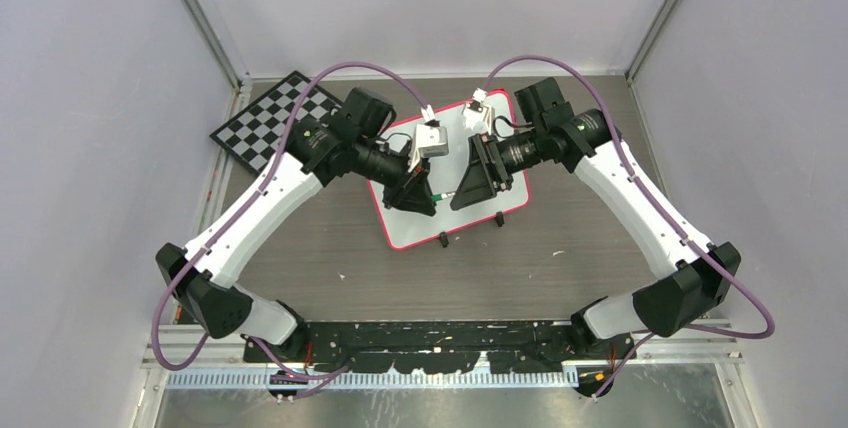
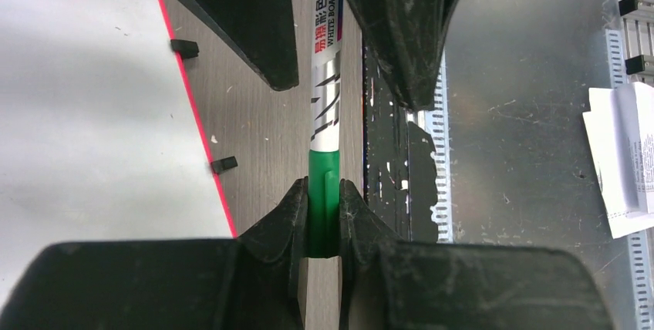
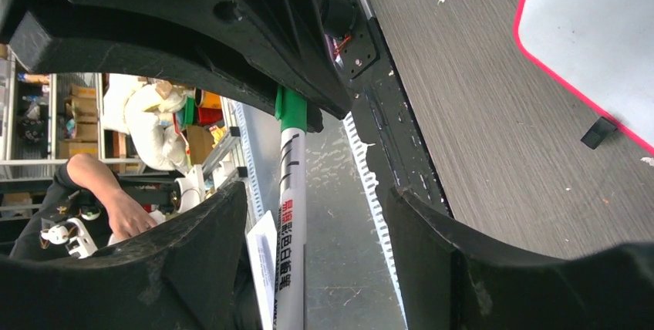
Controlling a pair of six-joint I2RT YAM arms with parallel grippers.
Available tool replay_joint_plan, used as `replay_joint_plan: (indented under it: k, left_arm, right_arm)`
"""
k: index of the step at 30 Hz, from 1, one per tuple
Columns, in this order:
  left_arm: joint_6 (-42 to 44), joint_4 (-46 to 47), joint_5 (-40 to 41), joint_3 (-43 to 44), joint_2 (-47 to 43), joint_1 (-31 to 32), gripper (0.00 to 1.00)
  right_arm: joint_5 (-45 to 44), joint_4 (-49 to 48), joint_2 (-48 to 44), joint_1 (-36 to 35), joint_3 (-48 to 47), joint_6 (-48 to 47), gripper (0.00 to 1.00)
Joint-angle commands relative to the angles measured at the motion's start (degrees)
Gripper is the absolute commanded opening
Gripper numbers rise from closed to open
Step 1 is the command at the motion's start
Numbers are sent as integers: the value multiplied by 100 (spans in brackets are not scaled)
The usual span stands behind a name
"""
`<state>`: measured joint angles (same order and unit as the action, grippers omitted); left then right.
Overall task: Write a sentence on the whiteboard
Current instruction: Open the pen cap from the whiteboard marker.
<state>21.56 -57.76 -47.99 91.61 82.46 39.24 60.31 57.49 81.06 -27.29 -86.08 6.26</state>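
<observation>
The whiteboard (image 1: 405, 233) lies flat mid-table, white with a red-pink rim, and also shows in the left wrist view (image 2: 92, 114) and the right wrist view (image 3: 601, 29). Its visible parts are blank; no sentence is written yet. Both grippers hover tip to tip over the board. My left gripper (image 2: 324, 191) is shut on the green cap (image 2: 324, 207) of a white-barrelled marker (image 2: 325, 75). My right gripper (image 3: 316, 191) stands open around the marker's barrel (image 3: 289, 230), with a wide gap on one side. From above, the marker (image 1: 446, 194) bridges the two grippers.
A black-and-white chessboard (image 1: 270, 123) lies at the back left. The board's two black feet (image 1: 443, 239) stick out at its near edge. A metal rail (image 1: 400, 378) runs along the table front, with papers (image 2: 625, 160) on it. A person (image 3: 100, 207) sits beyond the table.
</observation>
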Motion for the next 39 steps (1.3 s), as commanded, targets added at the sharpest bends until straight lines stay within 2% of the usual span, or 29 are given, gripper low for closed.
replay_joint_plan:
  k: [1, 4, 10, 24, 32, 39]
  left_arm:
    - [225, -241, -130, 162, 13, -4, 0]
    - [175, -207, -62, 112, 19, -4, 0]
    - [121, -226, 95, -18, -16, -9, 0]
    - [158, -267, 116, -189, -124, -101, 0]
    - [-81, -128, 101, -36, 22, -99, 0]
    - [47, -281, -61, 155, 187, -61, 0]
  right_arm:
    - [202, -20, 20, -41, -322, 137, 68]
    - [221, -106, -13, -45, -322, 226, 63]
    - [240, -146, -107, -41, -274, 271, 61]
    - [493, -19, -226, -11, -214, 174, 66]
    - [387, -161, -217, -59, -143, 308, 58]
    - [343, -195, -176, -151, -154, 317, 50]
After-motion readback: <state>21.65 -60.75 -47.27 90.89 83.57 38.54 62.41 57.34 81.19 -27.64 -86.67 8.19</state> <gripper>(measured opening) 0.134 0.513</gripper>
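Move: The left hand already pinches the marker's green cap; the white body sticks out some 5 cm to its right, 1 cm back and 3 cm below. For the open right hand, that body lies almost between the fingertips, about 1 cm left, 1 cm back and level in height; the cap is roughly 6 cm left, 1 cm back and 1 cm higher. The whiteboard's middle is about 28 cm ahead of the right hand, 5 cm left and 25 cm down. Still pinching the green cap, the left hand first waits, then lowers the marker about 2 cm and edges some 1 cm left, easing up slightly at the end. The right hand rises about 1 cm and draws back half a centimetre, bringing its forward finger close beside the marker body; its fingers narrow partway without pinching yet. ##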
